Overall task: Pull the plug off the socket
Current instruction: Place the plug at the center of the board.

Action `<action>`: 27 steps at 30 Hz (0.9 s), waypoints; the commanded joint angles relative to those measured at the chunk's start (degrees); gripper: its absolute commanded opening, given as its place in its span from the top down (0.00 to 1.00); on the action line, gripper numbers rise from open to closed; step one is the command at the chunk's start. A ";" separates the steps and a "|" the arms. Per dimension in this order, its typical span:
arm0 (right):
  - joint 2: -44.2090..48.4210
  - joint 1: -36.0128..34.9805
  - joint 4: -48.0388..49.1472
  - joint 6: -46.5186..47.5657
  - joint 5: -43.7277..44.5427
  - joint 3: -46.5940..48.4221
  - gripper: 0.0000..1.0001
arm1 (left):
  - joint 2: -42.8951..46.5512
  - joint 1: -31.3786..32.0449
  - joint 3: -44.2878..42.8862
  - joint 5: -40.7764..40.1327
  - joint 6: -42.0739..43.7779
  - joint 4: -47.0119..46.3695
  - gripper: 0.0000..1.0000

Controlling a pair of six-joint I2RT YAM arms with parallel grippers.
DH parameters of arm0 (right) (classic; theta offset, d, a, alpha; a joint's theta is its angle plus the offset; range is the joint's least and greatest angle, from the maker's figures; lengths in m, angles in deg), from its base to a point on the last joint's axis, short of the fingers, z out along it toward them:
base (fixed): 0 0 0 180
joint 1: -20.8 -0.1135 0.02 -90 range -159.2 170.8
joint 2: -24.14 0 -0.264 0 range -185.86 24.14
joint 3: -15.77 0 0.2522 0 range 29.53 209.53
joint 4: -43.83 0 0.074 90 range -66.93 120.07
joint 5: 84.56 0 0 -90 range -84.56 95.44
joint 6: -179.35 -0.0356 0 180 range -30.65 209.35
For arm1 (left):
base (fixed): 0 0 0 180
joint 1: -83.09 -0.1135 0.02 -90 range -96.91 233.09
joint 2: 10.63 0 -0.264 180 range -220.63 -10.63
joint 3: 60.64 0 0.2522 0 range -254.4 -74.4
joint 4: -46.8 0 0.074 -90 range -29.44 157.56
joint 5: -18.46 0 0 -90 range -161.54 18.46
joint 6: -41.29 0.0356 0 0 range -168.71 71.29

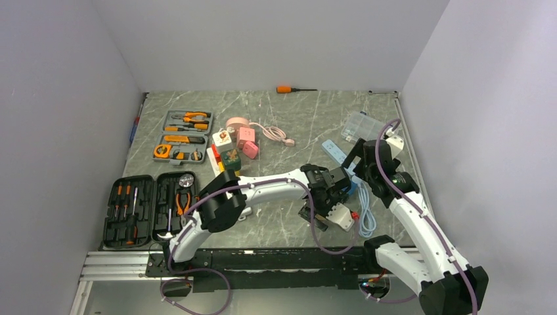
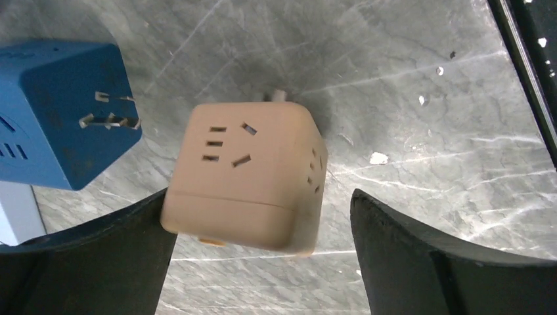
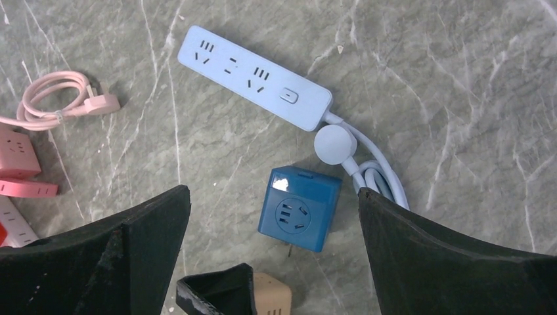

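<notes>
A beige cube plug [image 2: 246, 180] sits between the fingers of my left gripper [image 2: 263, 207]. It leans against the left finger [image 2: 111, 256], and a clear gap separates it from the right finger [image 2: 427, 256]. The jaws stand wide, so this gripper is open. One prong shows at the cube's far side. The cube is mostly hidden in the top view [image 1: 339, 215]. A blue cube adapter [image 3: 302, 207] lies prongs out beside it on the table. My right gripper [image 3: 272, 210] hangs open above the blue cube. A long white strip [image 1: 213, 159], likely the socket, lies far left among coloured cubes.
A light-blue power strip [image 3: 253, 75] with its coiled cable [image 1: 366, 220] lies near the right arm. Two tool cases [image 1: 151, 210] [image 1: 184, 134] occupy the left. A pink disc and cable [image 1: 253, 128], a clear plastic box [image 1: 361, 125] and an orange screwdriver [image 1: 289, 88] sit further back.
</notes>
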 commanded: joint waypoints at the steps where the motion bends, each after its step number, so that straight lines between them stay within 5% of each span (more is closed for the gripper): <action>1: 0.45 0.34 1.95 1.08 -0.44 -0.38 0.00 | 2.42 -0.96 0.35 3.98 -3.13 2.46 0.01; 5: -0.44 0.37 2.63 1.97 -1.75 0.58 0.00 | 5.95 -1.96 -2.46 3.59 -4.01 8.44 0.01; 10: -3.56 0.30 3.51 2.75 -3.61 2.73 0.00 | 6.72 -5.48 -15.02 -7.89 -8.07 28.05 0.01; 13: -6.14 0.12 5.62 3.11 -6.58 3.53 0.00 | 11.76 -10.07 -15.21 -9.97 -12.04 33.16 0.01; 19: -15.49 -6.87 7.85 3.82 -5.03 9.41 0.00 | 29.08 -19.63 -7.62 -12.08 -13.22 25.77 0.01; 27: -30.65 -16.36 6.18 6.62 -2.30 24.31 0.00 | 41.14 -36.50 -8.71 -11.33 -14.32 22.23 0.01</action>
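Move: The green plug on the white socket strip lies about 25 cm left and 15 cm ahead of the left hand, near its height, with the yellow plug 4 cm nearer than it. The tan plug already stands between the left hand's open fingers. From the right hand, the green plug is some 40 cm left, 6 cm ahead and 10 cm down; the blue plug is 3 cm back, 3 cm left and 14 cm below. Up and left, speeding up, the emptied left hand rises off the tan plug after edging slightly left; it climbs about 28 cm while swinging 26 cm left and some 11 cm forward to high over the green plug, turning counter-clockwise, fingers staying wide open. The right hand, also open, dips a little, then sweeps left and forward past the blue plug towards the socket strip's side, turning counter-clockwise. ##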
